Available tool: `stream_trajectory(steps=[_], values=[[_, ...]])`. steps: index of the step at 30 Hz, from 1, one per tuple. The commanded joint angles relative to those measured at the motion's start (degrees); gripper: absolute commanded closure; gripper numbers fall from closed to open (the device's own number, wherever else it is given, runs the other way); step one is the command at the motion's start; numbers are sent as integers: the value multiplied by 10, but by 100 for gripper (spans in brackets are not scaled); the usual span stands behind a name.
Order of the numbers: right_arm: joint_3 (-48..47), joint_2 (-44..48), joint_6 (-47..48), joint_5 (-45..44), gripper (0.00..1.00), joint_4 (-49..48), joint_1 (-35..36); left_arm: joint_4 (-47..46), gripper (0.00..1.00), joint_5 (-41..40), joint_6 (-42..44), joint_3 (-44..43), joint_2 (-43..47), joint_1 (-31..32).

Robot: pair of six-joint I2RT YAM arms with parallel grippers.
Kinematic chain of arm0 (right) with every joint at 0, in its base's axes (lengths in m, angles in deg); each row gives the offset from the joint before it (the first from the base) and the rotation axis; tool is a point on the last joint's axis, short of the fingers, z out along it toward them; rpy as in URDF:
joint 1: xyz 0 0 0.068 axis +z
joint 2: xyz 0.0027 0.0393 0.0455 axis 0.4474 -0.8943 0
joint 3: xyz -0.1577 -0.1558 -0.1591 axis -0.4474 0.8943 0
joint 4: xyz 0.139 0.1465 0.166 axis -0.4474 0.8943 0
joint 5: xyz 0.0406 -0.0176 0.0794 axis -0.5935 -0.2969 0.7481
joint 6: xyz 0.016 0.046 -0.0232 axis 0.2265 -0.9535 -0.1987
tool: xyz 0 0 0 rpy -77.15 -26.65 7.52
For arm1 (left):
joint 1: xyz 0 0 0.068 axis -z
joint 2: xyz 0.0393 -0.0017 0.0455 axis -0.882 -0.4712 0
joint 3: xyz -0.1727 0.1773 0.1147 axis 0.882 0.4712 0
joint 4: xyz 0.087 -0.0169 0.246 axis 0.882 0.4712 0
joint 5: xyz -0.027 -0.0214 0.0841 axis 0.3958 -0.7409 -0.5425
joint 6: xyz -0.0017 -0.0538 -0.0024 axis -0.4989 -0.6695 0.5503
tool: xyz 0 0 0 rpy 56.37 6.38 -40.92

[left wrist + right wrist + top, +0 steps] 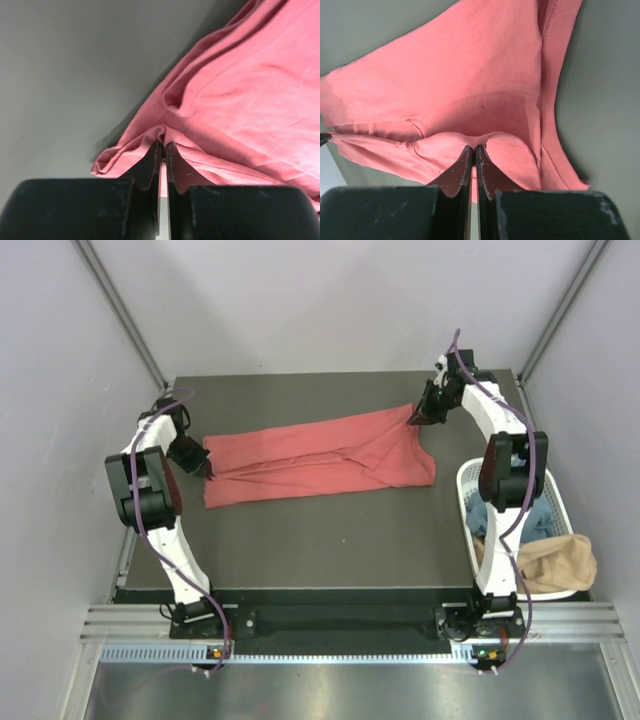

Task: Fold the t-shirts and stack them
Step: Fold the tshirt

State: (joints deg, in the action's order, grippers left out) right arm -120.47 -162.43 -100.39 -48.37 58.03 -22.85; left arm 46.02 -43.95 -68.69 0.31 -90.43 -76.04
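Observation:
A coral-red t-shirt [320, 460] lies stretched in a long band across the dark table, folded lengthwise. My left gripper [205, 462] is shut on its left end; in the left wrist view the fingertips pinch a ridge of red cloth [210, 100] at the left gripper [163, 145]. My right gripper [417, 416] is shut on the far right corner, lifted slightly; the right wrist view shows the right gripper [474, 148] pinching a fold of the red shirt [470, 90]. A blue shirt [540, 518] and a tan shirt [550, 562] lie in the basket.
A white slotted basket [466, 480] stands at the table's right edge beside my right arm's base. The tan cloth spills over its near rim. Grey walls close in the table [330, 550] on three sides.

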Motion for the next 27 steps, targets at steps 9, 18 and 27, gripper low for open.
stream_trajectory(steps=[9, 18, 27], values=[[-35, -21, -55, 41, 99, -72, -28, -2, 93, -4, -4, -35, -21, 0], [-40, -58, -103, 87, 97, -106, -32, 1, 89, -6, -5, -40, -28, 0], [-39, -85, -119, 100, 94, -130, -51, 0, 57, -17, 2, -41, 0, 1]])
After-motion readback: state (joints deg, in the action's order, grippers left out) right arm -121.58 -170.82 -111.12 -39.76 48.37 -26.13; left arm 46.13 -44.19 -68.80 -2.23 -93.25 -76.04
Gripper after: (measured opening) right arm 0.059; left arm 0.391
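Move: The t-shirt's held edge is pinched in both hands. Its landing spot lies about 1 cm ahead of the left hand and 2 cm below; the shirt's back left corner is some 11 cm ahead and 1 cm left, its front left corner about 8 cm back and 1 cm left. For the right hand the spot is about 4 cm ahead, 8 cm down, with the shirt's back right corner roughly 7 cm ahead and 2 cm right. The t-shirt's right-hand held edge, still pinched, is carried about 3.5 cm forward and, mostly towards the finish, some 3.5 cm down towards the shirt's back right part; the right hand rolls about 10 degrees left side up and turns slightly clockwise. The left hand eases roughly 1 cm down onto the cloth, stops, then opens and lets go of its corner. ##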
